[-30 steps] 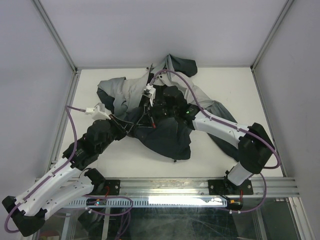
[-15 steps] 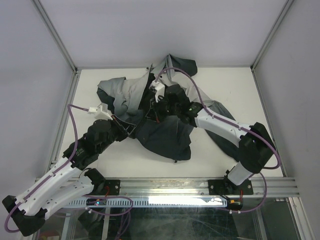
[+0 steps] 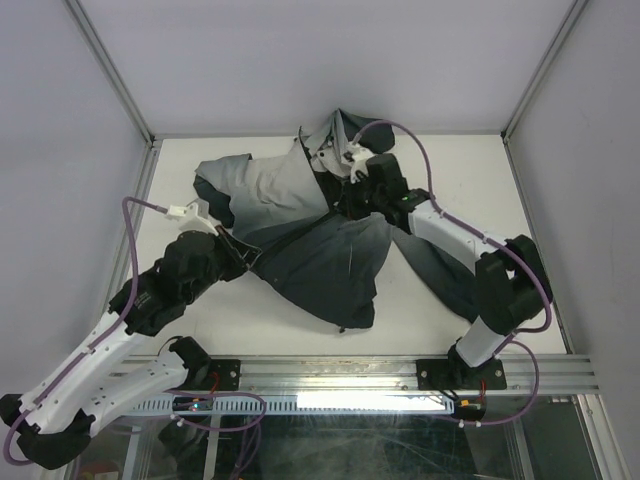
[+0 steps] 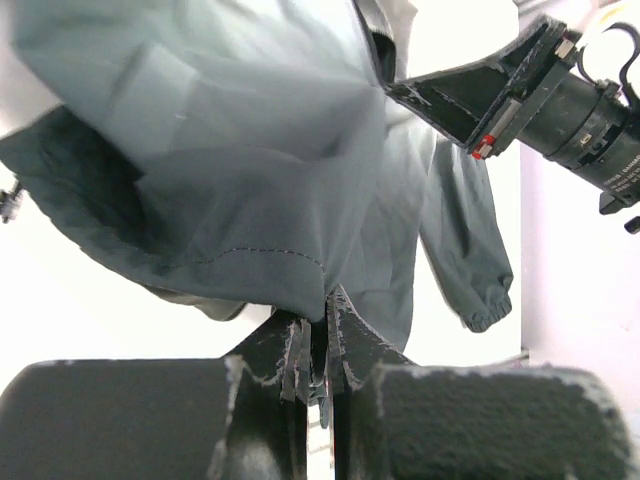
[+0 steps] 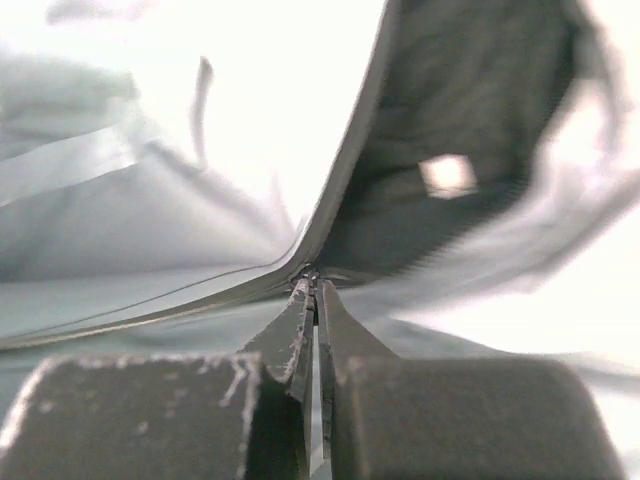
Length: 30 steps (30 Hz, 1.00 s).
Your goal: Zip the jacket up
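Observation:
The jacket (image 3: 270, 190) lies spread on the white table, light grey at the upper left and dark toward the near side. One sleeve (image 3: 362, 130) is bunched at the back wall. My left gripper (image 3: 252, 262) is shut on the jacket's bottom hem (image 4: 300, 285), and the fabric runs taut away from the left gripper (image 4: 320, 305). My right gripper (image 3: 335, 175) is up by the collar. In the right wrist view the right gripper (image 5: 313, 285) is shut on the zipper slider. The closed zipper line (image 5: 150, 315) trails to the left, and the dark lining (image 5: 450, 150) gapes open beyond it.
A jacket sleeve (image 3: 440, 265) passes under the right arm, and its cuff (image 4: 482, 312) rests on the table. The right arm's wrist (image 4: 560, 95) shows at the top right of the left wrist view. Aluminium posts (image 3: 120, 90) and white walls close in the table, with a rail (image 3: 330, 375) along the near edge.
My right gripper has travelled from the middle of the jacket up toward the collar. The front has closed and pulled flat behind it. The left arm has drawn slightly back, still gripping the hem.

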{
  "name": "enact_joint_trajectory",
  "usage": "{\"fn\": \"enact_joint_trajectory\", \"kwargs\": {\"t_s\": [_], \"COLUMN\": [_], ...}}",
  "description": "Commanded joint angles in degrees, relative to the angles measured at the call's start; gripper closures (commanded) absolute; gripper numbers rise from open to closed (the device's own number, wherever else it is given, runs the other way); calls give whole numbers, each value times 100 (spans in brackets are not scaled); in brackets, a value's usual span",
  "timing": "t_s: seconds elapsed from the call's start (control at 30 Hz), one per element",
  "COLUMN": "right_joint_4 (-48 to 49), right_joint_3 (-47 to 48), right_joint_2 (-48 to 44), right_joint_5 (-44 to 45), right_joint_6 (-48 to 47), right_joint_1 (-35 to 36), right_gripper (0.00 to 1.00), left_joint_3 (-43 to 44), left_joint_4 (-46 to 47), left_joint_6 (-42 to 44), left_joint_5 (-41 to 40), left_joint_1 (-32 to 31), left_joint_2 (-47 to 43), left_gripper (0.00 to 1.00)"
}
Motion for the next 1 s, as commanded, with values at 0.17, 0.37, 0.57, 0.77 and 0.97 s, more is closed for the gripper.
{"fn": "enact_joint_trajectory", "kwargs": {"t_s": [0.17,0.37,0.57,0.77,0.97], "right_joint_4": [-703,-1166,-1688,-1980,-1031], "right_joint_3": [1144,2201,3099,3290,1685], "right_joint_2": [-370,-408,-502,-801,-1390], "right_joint_5": [895,854,658,-428,-1062], "right_joint_6": [-819,-923,-920,-996,-697], "right_joint_1": [-1690,-2942,-4295,-4669,-3534], "right_gripper": [100,100,100,100,88], "left_joint_3": [2095,3195,4413,5275,3649], "left_joint_4": [35,890,848,624,658], "left_joint_6": [1644,2694,3050,3181,2850], "left_joint_5": [-1287,1050,2066,2870,3012], "left_joint_1": [88,2253,3486,3844,3850], "left_joint_2": [1123,2388,3020,3334,2699], "left_gripper": [100,100,100,100,100]}}
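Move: My right fingers already pinch the zip slider. The collar lies about 16 cm ahead of them, some 4 cm left and roughly 8 below, with the dark flap about 19 cm ahead and 7 right. The right sleeve is some 15 cm back and 24 right. My left hand grips the jacket hem; from it the slider is about 14 cm ahead, 22 right and 6 lower, and the left sleeve some 13 ahead and 11 left. With my right hand I draw the zip slider forward and right away from the held hem, then climb about 20 cm, come free of the jacket and sweep almost 40 cm right before swinging partly back, fingers parting a sliver. My left hand keeps its pinch on the hem, carrying it up about 20 cm, forward some 16 and a little left, fingertips tilting up. ##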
